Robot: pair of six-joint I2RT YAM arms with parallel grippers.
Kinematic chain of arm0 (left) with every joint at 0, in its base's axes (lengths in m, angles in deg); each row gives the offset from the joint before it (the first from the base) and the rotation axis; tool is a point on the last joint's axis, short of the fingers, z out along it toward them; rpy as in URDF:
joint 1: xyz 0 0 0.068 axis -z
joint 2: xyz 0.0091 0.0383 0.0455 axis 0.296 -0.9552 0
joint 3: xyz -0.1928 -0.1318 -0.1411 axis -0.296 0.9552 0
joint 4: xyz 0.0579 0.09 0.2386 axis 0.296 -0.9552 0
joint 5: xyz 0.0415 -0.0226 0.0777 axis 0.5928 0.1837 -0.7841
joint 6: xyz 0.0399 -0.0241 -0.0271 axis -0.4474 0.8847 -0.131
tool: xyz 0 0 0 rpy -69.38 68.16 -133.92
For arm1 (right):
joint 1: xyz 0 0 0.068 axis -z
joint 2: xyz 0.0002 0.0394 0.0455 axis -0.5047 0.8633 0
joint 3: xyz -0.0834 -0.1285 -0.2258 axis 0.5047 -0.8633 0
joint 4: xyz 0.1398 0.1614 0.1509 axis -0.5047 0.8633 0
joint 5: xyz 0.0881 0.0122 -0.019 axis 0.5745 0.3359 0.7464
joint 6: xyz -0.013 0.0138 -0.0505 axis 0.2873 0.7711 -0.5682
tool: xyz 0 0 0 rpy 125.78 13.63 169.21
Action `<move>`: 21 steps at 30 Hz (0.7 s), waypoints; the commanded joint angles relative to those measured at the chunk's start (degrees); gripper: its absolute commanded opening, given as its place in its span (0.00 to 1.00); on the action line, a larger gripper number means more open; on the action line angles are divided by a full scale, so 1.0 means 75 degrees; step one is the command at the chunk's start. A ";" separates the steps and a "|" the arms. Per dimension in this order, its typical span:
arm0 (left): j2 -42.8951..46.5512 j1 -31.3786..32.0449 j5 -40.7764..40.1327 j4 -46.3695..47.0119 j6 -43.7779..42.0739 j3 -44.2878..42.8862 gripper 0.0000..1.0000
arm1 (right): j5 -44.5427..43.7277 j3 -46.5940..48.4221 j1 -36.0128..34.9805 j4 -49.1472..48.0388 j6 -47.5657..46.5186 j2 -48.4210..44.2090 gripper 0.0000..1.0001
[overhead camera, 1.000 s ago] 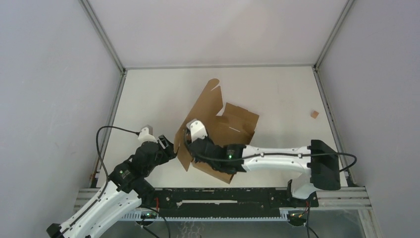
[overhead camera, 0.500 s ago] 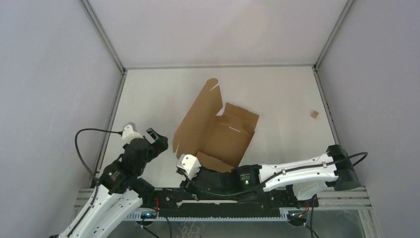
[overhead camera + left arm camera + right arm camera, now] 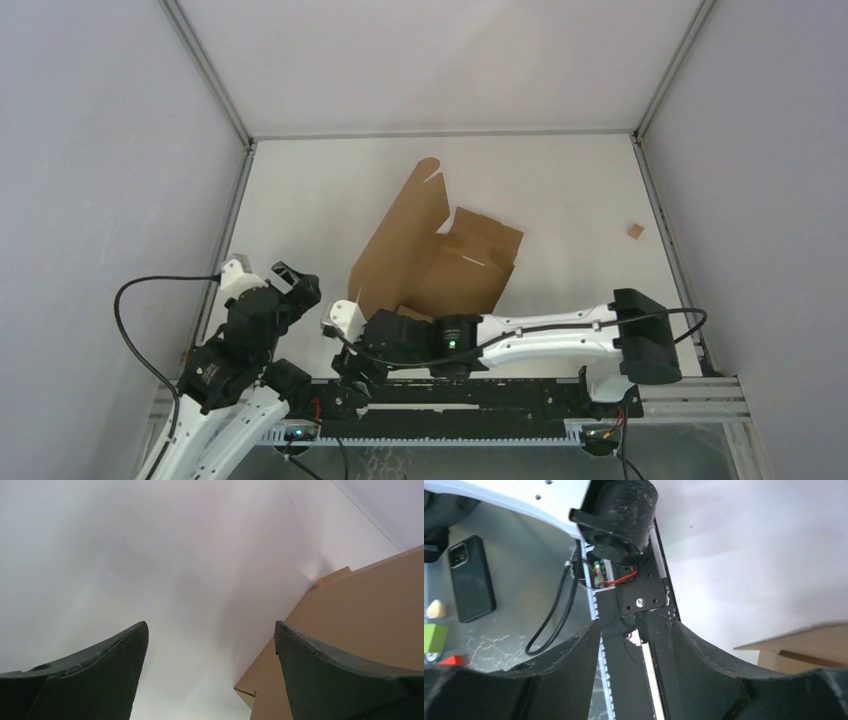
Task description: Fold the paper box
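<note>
The paper box (image 3: 440, 255) is plain brown cardboard, partly folded, standing in the middle of the white table with one tall flap (image 3: 405, 225) raised on its left. Its side also shows in the left wrist view (image 3: 360, 605), and a corner shows in the right wrist view (image 3: 804, 640). My left gripper (image 3: 293, 277) (image 3: 211, 625) is open, left of the box and apart from it. My right gripper (image 3: 350, 372) (image 3: 634, 625) hangs open over the near rail, below the box's near-left corner, with nothing between its fingers.
A tiny brown cardboard scrap (image 3: 634, 230) lies at the far right of the table. The black mounting rail (image 3: 470, 395) runs along the near edge. A dark phone (image 3: 471, 577) and small blocks lie below the table. Grey walls close in three sides.
My left gripper opened wide and drew back left from the box's flap. My right gripper came out of the box and swung down-left to the near rail. The box stayed put.
</note>
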 commanded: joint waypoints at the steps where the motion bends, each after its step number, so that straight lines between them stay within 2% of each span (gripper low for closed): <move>1: 0.0109 -0.0052 -0.0284 -0.0144 -0.0063 -0.0521 1.00 | -0.0418 0.0787 0.0246 0.0029 -0.0257 0.0651 0.62; 5: 0.0060 -0.0057 -0.0296 -0.0144 -0.0115 -0.0579 1.00 | -0.1522 0.1214 0.0414 0.0368 -0.0399 0.1137 0.61; 10: 0.0043 -0.0051 -0.0285 -0.0096 -0.0147 -0.0541 1.00 | -0.2103 0.1284 0.0913 0.0541 -0.0437 0.1232 0.60; 17: -0.0030 -0.0057 -0.0096 0.0241 -0.0122 -0.0294 1.00 | -0.1594 0.1248 0.2162 0.0258 -0.0825 0.1189 0.60; 21: -0.0378 -0.0051 0.0415 0.0705 -0.0131 -0.0062 1.00 | -0.1081 0.1828 0.3140 0.0305 -0.0933 0.1564 0.60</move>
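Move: The box's near left corner lies about 13 cm ahead of the right hand, some 5 cm to its right and roughly 15 cm below. The box's raised lid stands above and beyond that corner, its middle some 25 cm ahead of this hand, 8 cm to its right and 8 cm lower. For the left hand, the same corner is about 15 cm to the right, 2 cm back and 15 cm below. Forward in one quickening sweep of about 18 cm, the right hand dips some 4 cm early on and swings slightly left, then back right. It comes in at the box's near left corner beside the raised lid and pushes that side forward, its fingers staying partly open and turning clockwise by about 25 degrees. ##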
